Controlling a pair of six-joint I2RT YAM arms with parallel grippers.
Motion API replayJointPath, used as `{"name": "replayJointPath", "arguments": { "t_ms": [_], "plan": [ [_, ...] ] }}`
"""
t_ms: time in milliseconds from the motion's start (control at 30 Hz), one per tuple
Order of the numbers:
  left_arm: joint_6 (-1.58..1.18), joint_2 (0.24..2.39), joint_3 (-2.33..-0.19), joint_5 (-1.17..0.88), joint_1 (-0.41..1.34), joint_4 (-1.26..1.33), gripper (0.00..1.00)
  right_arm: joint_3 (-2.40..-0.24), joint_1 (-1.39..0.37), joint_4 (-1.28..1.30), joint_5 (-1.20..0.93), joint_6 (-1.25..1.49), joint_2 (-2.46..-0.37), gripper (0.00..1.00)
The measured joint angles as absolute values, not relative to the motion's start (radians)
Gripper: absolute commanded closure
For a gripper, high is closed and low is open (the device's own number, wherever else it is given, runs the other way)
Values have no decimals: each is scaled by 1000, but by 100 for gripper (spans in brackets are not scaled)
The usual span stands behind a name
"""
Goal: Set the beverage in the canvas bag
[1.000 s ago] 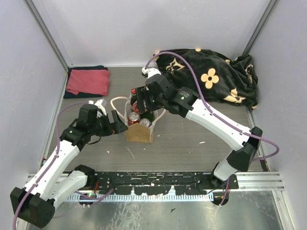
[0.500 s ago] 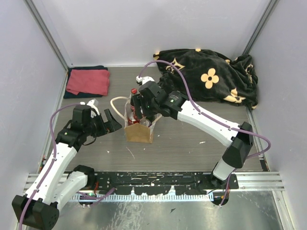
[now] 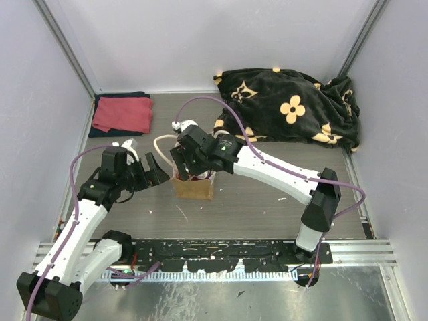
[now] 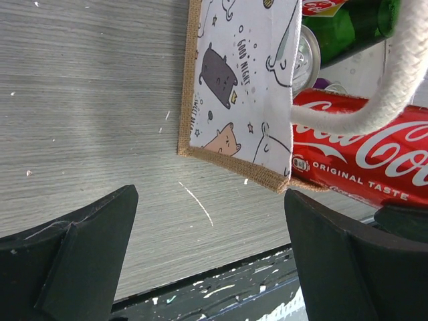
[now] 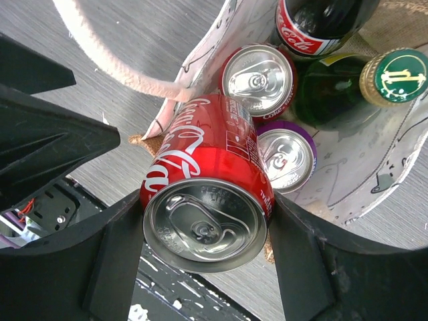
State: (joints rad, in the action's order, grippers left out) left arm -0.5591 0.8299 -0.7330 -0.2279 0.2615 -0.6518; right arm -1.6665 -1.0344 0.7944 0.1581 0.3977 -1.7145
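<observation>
The tan canvas bag [image 3: 194, 186] with cream handles [image 3: 164, 142] stands mid-table; its printed lining shows in the left wrist view [image 4: 241, 87]. My right gripper [image 5: 207, 261] is shut on a red Coca-Cola can [image 5: 204, 194], held tilted over the bag's mouth. The can also shows in the left wrist view [image 4: 364, 164]. Inside the bag are two other cans [image 5: 259, 79], a green bottle [image 5: 348, 90] and a cola bottle [image 5: 314, 23]. My left gripper [image 3: 155, 169] is open and empty, just left of the bag.
A folded red towel [image 3: 123, 114] lies at the back left. A black flowered blanket [image 3: 294, 107] fills the back right. The black base rail [image 3: 221, 257] runs along the near edge.
My right arm has carried the can left and down over the bag's mouth. My left gripper has drawn back a little to the left of the bag.
</observation>
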Motion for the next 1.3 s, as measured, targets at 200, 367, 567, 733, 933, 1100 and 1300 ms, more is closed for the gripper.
{"name": "replayJointPath", "arguments": {
  "t_ms": [200,367,567,733,933,1100,1300],
  "plan": [
    [-550,830,-733,-226,262,-652,2,-1710,-1050,855,163,394,-1732,99],
    [-550,830,-728,-226,262,-652,2,-1751,-1055,894,163,390,-1757,99],
    [-543,830,-718,-226,262,-651,2,-1781,-1060,902,158,379,-1802,99],
    [-533,830,-714,-226,262,-651,2,-1826,-1066,923,155,366,-1842,99],
    [-527,830,-714,-226,262,-651,2,-1861,-1068,945,150,356,-1888,99],
    [-527,830,-714,-226,262,-651,2,-1882,-1073,963,151,344,-1925,99],
    [-524,830,-713,-227,262,-650,2,-1884,-1073,967,148,339,-1971,99]
  ]
}}
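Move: The right hand holds the last Coca-Cola can over the canvas bag. The gap meant for it, the bag's near left corner, is about 2 cm left, 1 cm back and 12 cm below. In the bag, at that same depth, the standing coke can is 4 cm ahead and 1 cm right, and the purple can 1 cm ahead and 6 cm right. The green bottle is 6 cm ahead, 7 cm right and 9 cm down. From the open left hand, that corner is level ahead, about 7 cm right, 5 cm below. Keeping its pinch on the can, the right hand lowers it about 5 cm into the bag's near left corner, beside the two standing cans. It first edges back slightly, then shifts some 2.5 cm left as it sinks, fastest towards the end, while the wrist tilts about 12 degrees so the fingers point more steeply down. ##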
